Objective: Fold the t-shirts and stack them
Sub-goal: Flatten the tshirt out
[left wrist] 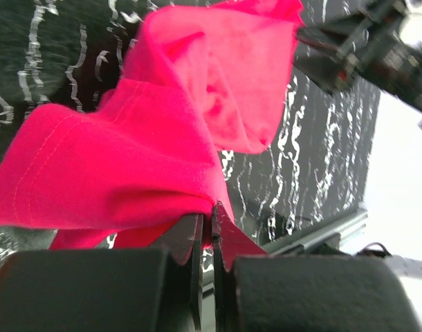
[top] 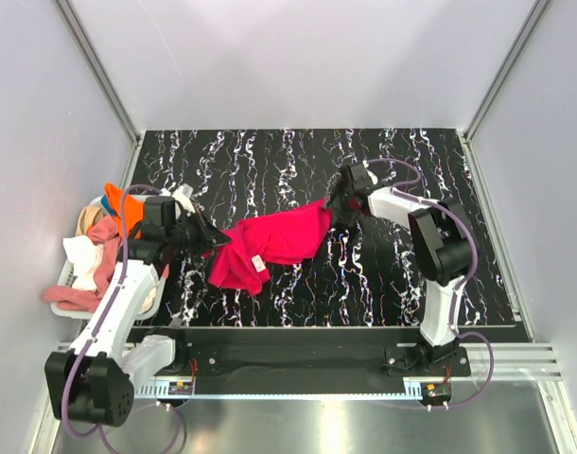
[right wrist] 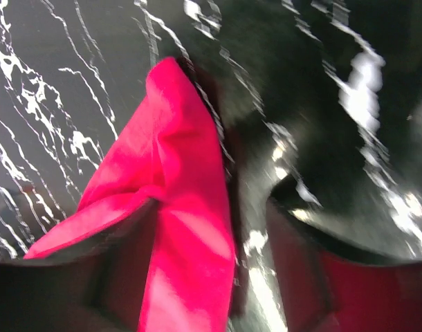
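A bright pinkish-red t-shirt (top: 270, 241) lies partly on the black marbled table between my two grippers. My left gripper (top: 213, 241) is shut on its left edge; the left wrist view shows the cloth (left wrist: 162, 138) pinched between the closed fingertips of that gripper (left wrist: 212, 214). My right gripper (top: 334, 210) is at the shirt's upper right corner. In the right wrist view the red cloth (right wrist: 183, 207) lies between the parted fingers of the right gripper (right wrist: 211, 263), against one finger, with a gap to the other finger (right wrist: 301, 277).
A white basket (top: 147, 307) at the left table edge holds more t-shirts (top: 95, 251) in orange, pink, white and beige. The black marbled table (top: 383, 161) is walled in by pale panels. A metal rail (top: 364, 345) runs along the near edge.
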Controlling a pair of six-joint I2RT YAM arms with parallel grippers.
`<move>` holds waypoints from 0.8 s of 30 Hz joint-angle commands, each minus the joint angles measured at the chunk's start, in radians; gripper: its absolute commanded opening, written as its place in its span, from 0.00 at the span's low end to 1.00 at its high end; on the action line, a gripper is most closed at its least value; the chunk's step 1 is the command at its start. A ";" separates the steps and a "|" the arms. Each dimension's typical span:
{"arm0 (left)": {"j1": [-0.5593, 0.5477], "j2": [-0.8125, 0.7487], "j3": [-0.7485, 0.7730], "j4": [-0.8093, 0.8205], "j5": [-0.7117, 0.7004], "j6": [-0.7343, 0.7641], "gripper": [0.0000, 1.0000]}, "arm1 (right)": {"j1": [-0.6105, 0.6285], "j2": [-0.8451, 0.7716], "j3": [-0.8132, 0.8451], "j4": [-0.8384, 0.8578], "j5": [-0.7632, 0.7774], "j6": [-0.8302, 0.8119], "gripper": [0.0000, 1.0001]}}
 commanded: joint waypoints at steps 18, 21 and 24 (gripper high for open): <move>0.007 0.328 0.509 -0.077 -0.053 0.059 0.50 | -0.339 -0.462 0.023 -0.082 -0.222 -0.246 0.00; 0.003 0.219 0.302 -0.077 -0.114 0.066 0.60 | -0.339 -0.591 -0.179 -0.105 -0.205 -0.214 0.00; -0.010 0.156 0.167 -0.069 -0.133 0.066 0.64 | -0.339 -0.685 -0.354 -0.102 -0.219 -0.160 0.00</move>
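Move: The t-shirt's free right edge lies almost in the open right fingers: its middle is about 1 cm ahead, 2 cm to the left and 1 cm below, with the far corner some 4 cm ahead and 3 cm left. The left hand still holds the other end; the bare table where that end is to go lies about 18 cm ahead, 9 cm right and 14 cm below, while the white tag is about 8 cm right, 1 cm back and 12 cm below. The t-shirt's right edge is pinched by the closing right fingers, then swung forward some 9 cm, right about 15 cm and up over 20 cm, before that hand draws back and dips slightly, its fingertips tilted up. The left hand whips its end forward and up, opens near the farthest reach, and comes back and down empty. ##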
